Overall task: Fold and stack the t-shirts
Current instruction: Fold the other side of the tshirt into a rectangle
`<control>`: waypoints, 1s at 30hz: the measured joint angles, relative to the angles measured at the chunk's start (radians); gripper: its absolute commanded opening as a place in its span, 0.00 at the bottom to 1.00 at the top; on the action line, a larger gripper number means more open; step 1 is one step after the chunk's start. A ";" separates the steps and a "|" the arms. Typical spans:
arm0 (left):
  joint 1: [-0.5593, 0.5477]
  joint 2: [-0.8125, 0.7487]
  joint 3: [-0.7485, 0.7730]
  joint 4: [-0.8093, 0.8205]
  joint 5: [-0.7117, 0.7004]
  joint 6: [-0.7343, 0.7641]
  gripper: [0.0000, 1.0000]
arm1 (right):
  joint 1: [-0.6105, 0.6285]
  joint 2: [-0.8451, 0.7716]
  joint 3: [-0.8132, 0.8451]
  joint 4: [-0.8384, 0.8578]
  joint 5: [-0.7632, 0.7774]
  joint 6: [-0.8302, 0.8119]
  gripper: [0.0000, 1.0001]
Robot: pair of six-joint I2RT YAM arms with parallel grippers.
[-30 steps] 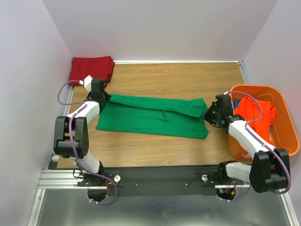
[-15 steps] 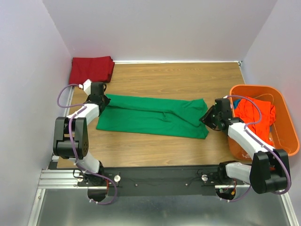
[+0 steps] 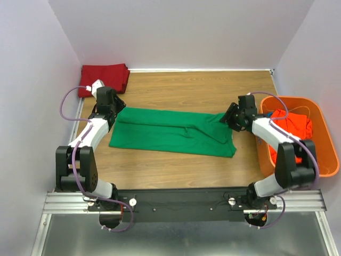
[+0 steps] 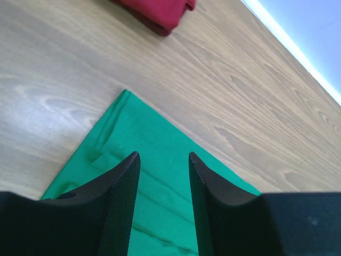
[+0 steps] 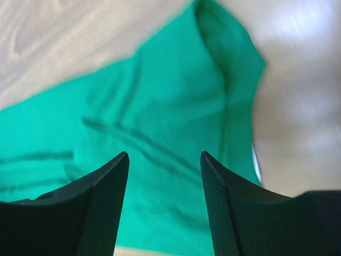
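Note:
A bright green t-shirt (image 3: 173,132) lies flat on the wooden table as a long folded strip. My left gripper (image 3: 118,106) hovers open over its left end (image 4: 128,144), nothing between the fingers. At the right end (image 5: 176,106) my right gripper (image 3: 228,116) is open too, above the cloth and empty. A dark red t-shirt (image 3: 104,78) lies folded in the far left corner, seen also in the left wrist view (image 4: 160,10). A bright orange-red t-shirt (image 3: 290,128) is bunched in the basket.
An orange plastic basket (image 3: 325,133) stands at the right edge of the table, close behind my right arm. White walls close in the table on the left, far and right sides. The metal rail with the arm bases runs along the near edge.
Both grippers have opened and let go of the green t-shirt's ends. The left one has lifted and the right one has shifted toward the far side; the shirt lies flat where it was.

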 measured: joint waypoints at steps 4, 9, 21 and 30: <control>-0.009 0.000 0.005 -0.005 0.054 0.039 0.48 | 0.015 0.142 0.110 0.014 0.005 -0.016 0.62; -0.043 -0.011 0.006 -0.014 0.109 0.072 0.47 | 0.093 0.270 0.208 0.035 0.033 -0.039 0.61; -0.075 -0.021 0.031 -0.042 0.181 0.112 0.46 | 0.200 0.402 0.278 0.078 0.063 -0.064 0.61; -0.075 -0.021 0.031 -0.048 0.182 0.115 0.45 | 0.249 0.363 0.225 0.093 0.063 -0.049 0.55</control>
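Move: About 10 cm to the right hand's left, 4 cm ahead and 5 cm below lies the right part of the t-shirt's folded-over layer. From this hand, the t-shirt's far right corner is some 8 cm ahead and 2 cm right, the near right corner about 12 cm back and 1 cm right. A small crease lies roughly 8 cm left of that landing place and 3 cm nearer. From the left hand the landing place is about 39 cm right, 4 cm back, 11 cm lower. Swinging forward first, then left and down onto the folded-over layer, the open right hand travels about 10 cm leftward and sinks some 5 cm, turning slightly counter-clockwise. With its fingertips on the cloth it draws back about 2 cm, still edging left, fingers staying open. The empty left hand slides 6 cm right above the t-shirt, turning clockwise, half open. ##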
